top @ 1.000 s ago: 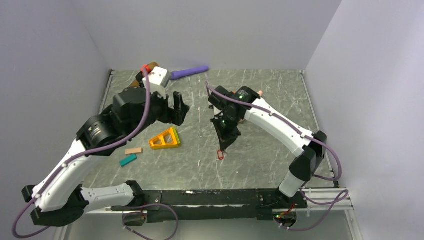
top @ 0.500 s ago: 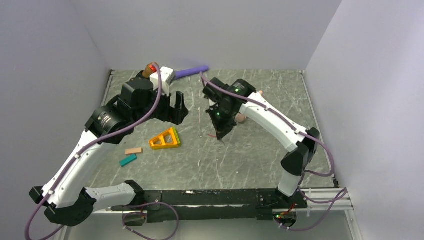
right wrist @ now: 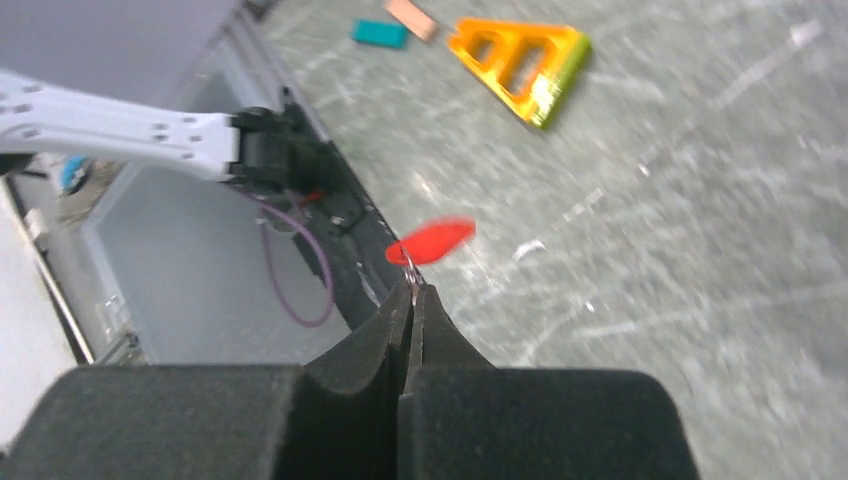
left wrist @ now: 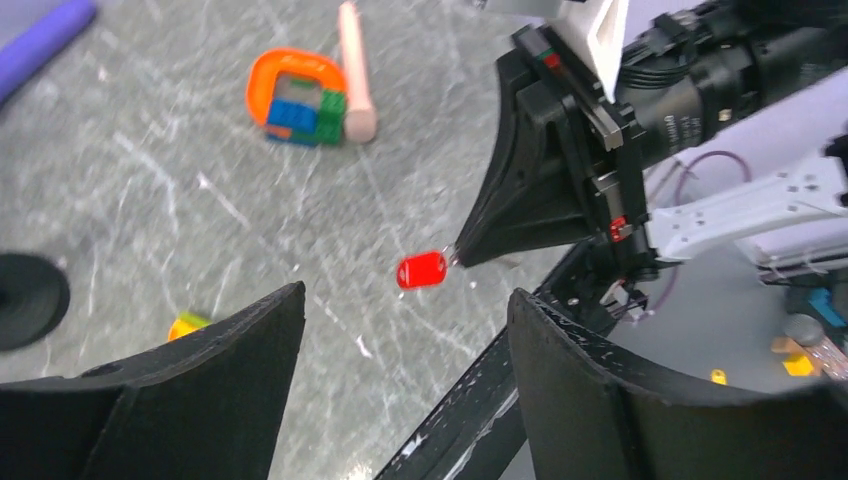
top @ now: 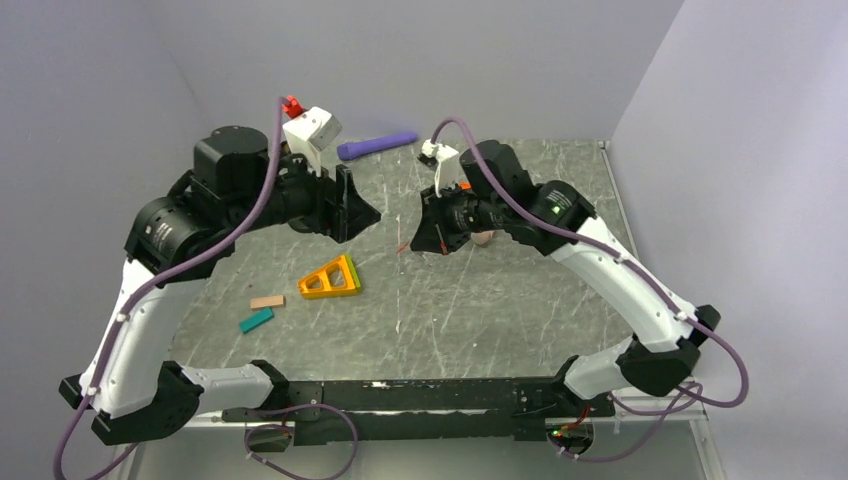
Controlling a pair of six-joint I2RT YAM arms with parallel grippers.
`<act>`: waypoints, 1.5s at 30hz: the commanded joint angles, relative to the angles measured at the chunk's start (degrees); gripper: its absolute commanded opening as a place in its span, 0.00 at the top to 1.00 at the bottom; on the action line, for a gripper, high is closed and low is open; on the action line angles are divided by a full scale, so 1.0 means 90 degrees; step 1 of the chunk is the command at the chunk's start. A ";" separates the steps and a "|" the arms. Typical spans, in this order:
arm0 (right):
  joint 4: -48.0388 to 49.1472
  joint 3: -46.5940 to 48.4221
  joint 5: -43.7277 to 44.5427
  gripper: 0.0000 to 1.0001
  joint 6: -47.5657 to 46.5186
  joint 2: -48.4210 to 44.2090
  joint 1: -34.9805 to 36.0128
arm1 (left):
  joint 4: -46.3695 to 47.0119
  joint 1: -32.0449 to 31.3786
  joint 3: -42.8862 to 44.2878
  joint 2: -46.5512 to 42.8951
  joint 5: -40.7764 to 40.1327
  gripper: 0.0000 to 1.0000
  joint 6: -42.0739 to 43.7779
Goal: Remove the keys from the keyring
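Observation:
The keys are one small red oval tag, hanging in the air off a thin metal keyring. My right gripper is shut on that ring, with the tag just beyond its fingertips. From above, the tag shows as a red speck at the tip of the right gripper, held above the table's middle. My left gripper is open and faces it from the left. In the left wrist view the tag floats ahead of the open left gripper, touching neither finger.
An orange-yellow triangle, a tan block and a teal block lie front left. A purple stick lies at the back. An orange loop with blue and green blocks lies beside a wooden peg.
My right gripper has lifted the red tag off the table and swung to point left. The left arm has risen and turned its open jaws toward it.

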 commanded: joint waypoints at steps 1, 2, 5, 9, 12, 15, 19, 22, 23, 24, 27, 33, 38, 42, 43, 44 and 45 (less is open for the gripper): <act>0.1428 -0.0158 -0.1483 1.00 -0.0523 -0.0345 0.0030 | 0.0061 0.0022 0.0666 0.0134 0.1177 0.27 0.0127; 0.1455 -0.0130 -0.1585 1.00 -0.0594 -0.0361 0.0030 | 0.0172 0.0020 0.0598 0.0117 0.1380 0.31 0.0073; 0.1524 -0.0011 -0.1750 1.00 -0.0725 -0.0422 0.0030 | 0.0739 0.0031 0.0053 -0.0111 0.1826 0.34 -0.0083; 0.1655 -0.0022 -0.1925 1.00 -0.0767 -0.0508 0.0029 | 0.1094 0.0070 -0.0203 -0.0218 0.2344 0.39 -0.0067; 0.1626 0.0057 -0.1845 1.00 -0.0714 -0.0583 0.0030 | 0.1029 0.0076 -0.0206 -0.0200 0.2316 0.43 -0.0049; 0.1674 0.0101 -0.1789 1.00 -0.0726 -0.0692 0.0033 | 0.0803 0.0084 -0.0058 -0.0086 0.2330 0.49 0.0083; 0.1561 0.0321 -0.1794 1.00 -0.0827 -0.0666 0.0030 | 0.0574 0.0075 0.0160 0.0096 0.2519 0.58 0.0097; 0.1452 0.0679 -0.1839 1.00 -0.0841 -0.0629 0.0032 | 0.0559 0.0078 0.0172 0.0154 0.2545 0.62 0.0020; 0.1468 0.0725 -0.1839 1.00 -0.0832 -0.0636 0.0031 | 0.0600 0.0075 0.0156 0.0159 0.2583 0.62 0.0005; 0.1479 0.0782 -0.1855 1.00 -0.0823 -0.0631 0.0030 | 0.0626 0.0076 0.0157 0.0173 0.2608 0.62 0.0003; 0.1559 0.0933 -0.1924 1.00 -0.0743 -0.0578 0.0032 | 0.0658 0.0077 0.0183 0.0225 0.2713 0.67 -0.0025; 0.1599 0.0954 -0.1890 1.00 -0.0717 -0.0523 0.0041 | 0.0716 0.0078 0.0269 0.0234 0.2715 0.73 -0.0009; 0.1601 0.0832 -0.1815 1.00 -0.0720 -0.0515 0.0069 | 0.0842 0.0075 0.0159 0.0158 0.2766 0.75 0.0017; 0.1553 0.0864 -0.1749 1.00 -0.0742 -0.0488 0.0116 | 0.0933 0.0082 0.0041 0.0090 0.2817 0.78 0.0049; 0.1545 0.0886 -0.1748 1.00 -0.0742 -0.0483 0.0131 | 0.0963 0.0081 -0.0007 0.0079 0.2858 0.78 0.0049; 0.1518 0.0917 -0.1761 1.00 -0.0750 -0.0461 0.0142 | 0.1014 0.0084 -0.0062 0.0061 0.2900 0.78 0.0039; 0.1477 0.0965 -0.1761 1.00 -0.0759 -0.0431 0.0154 | 0.1088 0.0083 -0.0129 0.0025 0.2948 0.78 0.0016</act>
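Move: The red key tag dangles from the metal piece shut in the right fingers. It lies about 7 cm to the right of the open left hand, level fore and aft and some 12 cm lower. From the right hand the tag is about 3 cm to the left and 2 cm lower, and the left fingers are some 10 cm to the left and 10 cm higher. Down on the table, some 42 cm below the left hand, the yellow frame lies about 9 cm ahead and 10 cm left. The right hand keeps its grip on the metal piece and lifts the tag about 12 cm up to the left fingers, drawing back some 4 cm as its wrist turns about 30 degrees to bring the downward-pointing fingers nearly level. The left hand swings back and to its right, about 4 to 5 cm each way, turning some 20 degrees clockwise until its fingers point across at the right fingertips, then eases the last bit right while closing from wide open to a narrow gap about the tag's ring end; whether they pinch it yet can't be seen. ##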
